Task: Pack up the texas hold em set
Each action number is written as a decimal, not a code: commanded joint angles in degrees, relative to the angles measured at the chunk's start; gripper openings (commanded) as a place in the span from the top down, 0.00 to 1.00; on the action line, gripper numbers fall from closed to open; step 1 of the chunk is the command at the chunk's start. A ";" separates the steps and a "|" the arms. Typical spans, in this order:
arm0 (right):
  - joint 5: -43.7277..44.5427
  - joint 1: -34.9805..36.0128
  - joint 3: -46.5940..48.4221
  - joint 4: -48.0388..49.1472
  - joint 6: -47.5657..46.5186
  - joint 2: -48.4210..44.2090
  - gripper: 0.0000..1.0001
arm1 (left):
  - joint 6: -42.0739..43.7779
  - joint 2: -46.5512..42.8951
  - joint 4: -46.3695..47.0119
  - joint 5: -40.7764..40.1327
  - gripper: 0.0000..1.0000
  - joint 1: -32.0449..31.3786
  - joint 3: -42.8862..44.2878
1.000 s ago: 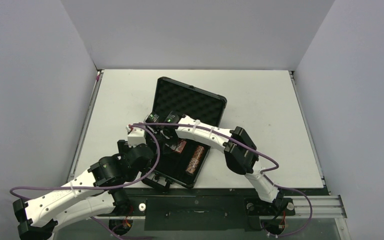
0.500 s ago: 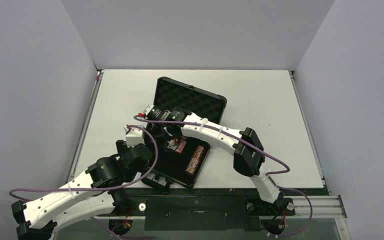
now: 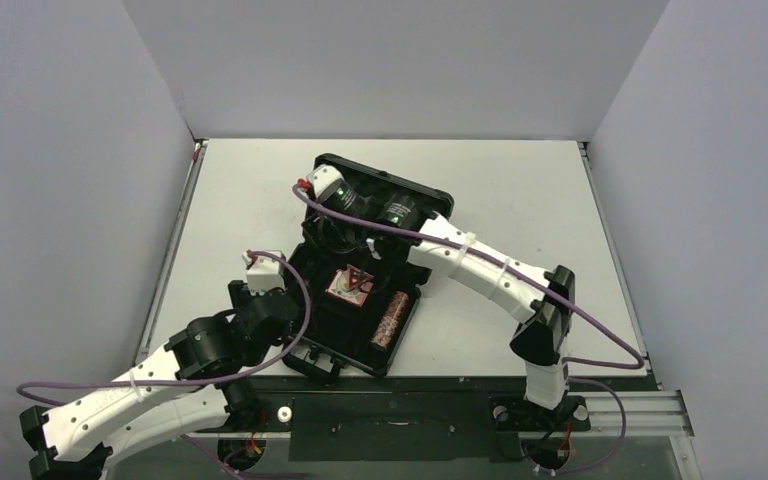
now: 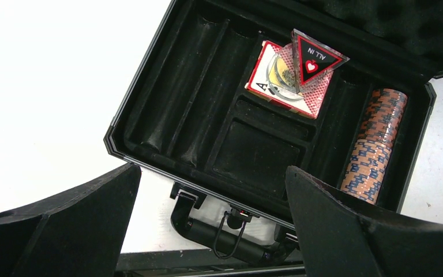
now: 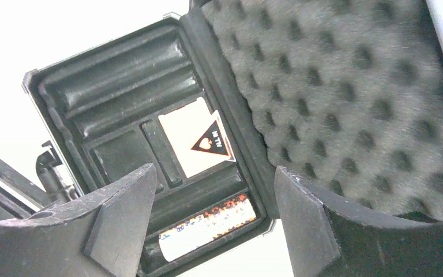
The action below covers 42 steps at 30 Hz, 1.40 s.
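Note:
The texas hold em set's black case lies open mid-table, its egg-crate foam lid tipped back. In the tray sits the pink card box with the red-black triangle lying on it, and two chip rolls, one reddish-brown and one orange-and-blue, fill the right-hand slot. Both show from above too: the card box and the chip rolls. My left gripper hangs open over the case's front edge and handle, holding nothing. My right gripper is open and empty above the hinge side.
The case sits at an angle on the white table, between grey side walls. The right arm stretches across the case's right side, and the left arm lies by the front left corner. A purple cable loops over the tray's left edge.
The right gripper has drawn back from over the tray to above the lid, uncovering the card box with the triangle on it. The left arm has barely moved.

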 commanded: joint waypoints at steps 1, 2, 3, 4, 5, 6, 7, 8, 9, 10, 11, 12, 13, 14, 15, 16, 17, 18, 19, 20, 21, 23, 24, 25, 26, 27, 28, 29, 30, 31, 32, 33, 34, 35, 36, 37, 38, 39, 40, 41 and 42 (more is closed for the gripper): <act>2.30 -1.72 -0.55 2.55 4.25 -6.31 0.30 | 0.50 -1.17 0.36 -1.57 0.04 -0.20 1.98; 2.36 -2.27 -0.55 2.49 4.53 -7.41 0.30 | 0.49 -1.39 0.39 -1.61 0.04 -0.19 1.97; 2.50 -2.85 -0.42 2.44 5.21 -7.95 0.30 | 0.45 -1.62 0.46 -1.64 0.04 -0.19 1.88; 2.51 -3.18 -0.48 2.38 6.01 -9.27 0.30 | 0.52 -1.66 0.49 -1.67 0.04 -0.19 1.88; 2.45 -4.07 -0.80 2.42 6.47 -10.61 0.30 | 0.55 -1.80 0.57 -1.68 0.04 -0.19 1.84; 2.44 -4.54 -1.27 2.53 7.54 -11.39 0.30 | 0.63 -1.88 0.59 -1.79 0.04 -0.19 1.76; 2.21 -5.66 -1.66 2.73 8.11 -12.88 0.30 | 0.66 -1.95 0.64 -1.78 0.04 -0.19 1.77; 1.92 -6.34 -2.74 2.91 9.38 -13.80 0.31 | 0.66 -1.96 0.61 -1.77 0.04 -0.19 1.79; 1.03 -7.67 -3.40 3.42 10.04 -15.61 0.31 | 0.66 -1.96 0.65 -1.81 0.04 -0.15 1.75; 0.50 -8.45 -5.42 3.78 11.22 -16.57 0.31 | 0.66 -2.01 0.63 -1.78 0.04 -0.12 1.68; -0.93 -9.89 -6.19 4.71 11.71 -18.68 0.31 | 0.60 -1.98 0.62 -1.99 0.04 -0.11 1.72; -1.71 -10.48 -8.35 5.26 12.41 -19.73 0.31 | 0.41 -2.06 0.49 -2.27 0.04 -0.06 1.80; -1.88 -11.63 -9.46 6.25 12.66 -22.02 0.31 | 0.12 -2.17 0.33 -2.73 0.04 0.04 1.90; -2.10 -12.10 -11.72 6.69 13.06 -23.16 0.31 | 0.21 -2.29 0.24 -2.73 0.04 0.15 1.98; -2.17 -13.15 -12.86 7.39 13.20 -25.07 0.31 | 1.12 -2.38 0.25 -2.25 0.04 0.49 2.28; -2.30 -13.61 -14.81 7.66 13.57 -26.01 0.31 | 1.82 -2.35 0.33 -2.01 0.04 0.63 2.52; -2.57 -14.96 -15.76 8.12 13.81 -27.69 0.31 | 2.45 -2.08 0.29 -1.92 0.04 1.12 3.03; -3.42 -15.70 -17.49 8.33 14.32 -28.46 0.31 | 2.70 -1.85 0.19 -1.89 0.04 1.39 3.24; -3.97 -17.41 -18.38 8.99 14.62 -29.96 0.31 | 4.03 -1.34 0.18 -1.64 0.04 2.14 4.02; -5.26 -19.49 -20.15 9.34 15.22 -30.69 0.31 | 4.94 -0.65 0.19 -1.66 0.04 2.51 4.53; -6.07 -20.64 -20.98 10.03 15.92 -32.05 0.31 | 5.71 -0.25 0.00 -2.00 0.04 3.01 5.68; -8.18 -23.98 -22.89 10.48 16.74 -33.73 0.31 | 6.30 0.79 -0.26 -1.41 0.04 3.86 7.84; -9.06 -26.30 -23.76 10.48 16.98 -34.20 0.32 | 6.65 1.75 -0.14 -0.80 0.04 4.82 8.68; -9.47 -27.47 -24.43 10.30 17.37 -34.84 0.32 | 7.13 2.31 -0.17 0.72 0.04 5.52 10.61; -10.54 -29.89 -24.75 10.16 17.55 -35.11 0.33 | 7.77 3.63 -0.52 1.63 0.04 6.97 11.69; -11.56 -30.99 -25.34 9.89 17.85 -35.16 0.34 | 8.17 4.22 -1.15 3.78 0.04 7.96 14.07; -12.74 -33.30 -25.56 9.58 17.97 -34.95 0.34 | 8.89 5.67 -1.55 4.87 0.04 10.00 16.57; -14.61 -34.31 -25.78 9.41 18.34 -34.72 0.35 | 9.22 6.38 -2.53 7.63 0.04 11.10 17.71; -15.63 -36.44 -25.87 9.28 18.52 -34.22 0.35 | 9.90 7.57 -2.99 11.19 0.04 13.47 20.14; -17.12 -37.47 -25.88 9.22 18.92 -33.88 0.36 | 10.12 8.12 -3.84 13.06 0.04 14.72 21.38; -17.80 -39.45 -25.74 9.06 19.25 -33.02 0.37 | 10.23 9.01 -4.26 16.93 0.04 17.29 23.43; -19.13 -40.51 -25.44 8.97 19.85 -32.53 0.38 | 10.24 9.41 -4.97 18.74 0.04 18.57 24.43; -19.95 -42.60 -25.21 8.62 20.20 -31.26 0.40 | 10.04 10.04 -5.30 22.26 0.04 20.59 26.15; -21.78 -43.67 -24.71 8.49 21.06 -30.55 0.42 | 9.88 10.28 -5.93 23.65 0.04 21.49 26.98; -22.90 -45.79 -24.41 8.33 21.51 -28.79 0.43 | 9.45 10.74 -6.18 25.88 0.04 22.85 28.30; -25.72 -47.72 -24.05 8.34 22.46 -27.99 0.45 | 9.14 10.85 -6.66 26.69 0.04 23.29 28.80; -27.16 -48.64 -23.85 8.69 22.95 -26.08 0.46 | 8.65 10.95 -6.81 27.74 0.04 23.72 29.68; -30.19 -50.04 -23.56 8.96 23.94 -25.10 0.48 | 8.39 10.95 -7.19 28.10 0.04 23.81 30.02; -31.46 -50.64 -23.43 9.48 24.76 -23.21 0.49 | 7.80 10.89 -7.42 28.42 0.04 23.87 30.87; -33.23 -51.62 -22.86 9.67 25.03 -22.30 0.50 | 7.53 10.83 -8.00 28.53 0.03 23.88 31.10; -33.86 -51.95 -22.12 9.68 25.38 -20.53 0.51 | 7.10 10.79 -8.31 28.72 0.03 23.89 31.75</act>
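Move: The open case lid, which the right hand is to come round, has its middle about 8 cm ahead of that hand, 6 cm to its right and 10 cm lower. The ALL IN triangle is almost straight beneath, some 18 cm down and 1 cm back; the card deck lies 3 cm back of the triangle and 2 cm left, the chips 10 cm back and 7 cm right of it. From the left hand the lid is 18 cm ahead, 18 cm right, 4 cm lower; the triangle 9 cm ahead, 12 cm right. Touching nothing, the right hand carries on climbing off the case, then sweeps some 27 cm right and 11 cm forward to clear space beyond the lid's right side, dipping about 5 cm at the end as it turns clockwise roughly 45 degrees and its fingers narrow to half open. The left hand, still wide open, later rises about 12 cm above the case's left front and edges forward. ##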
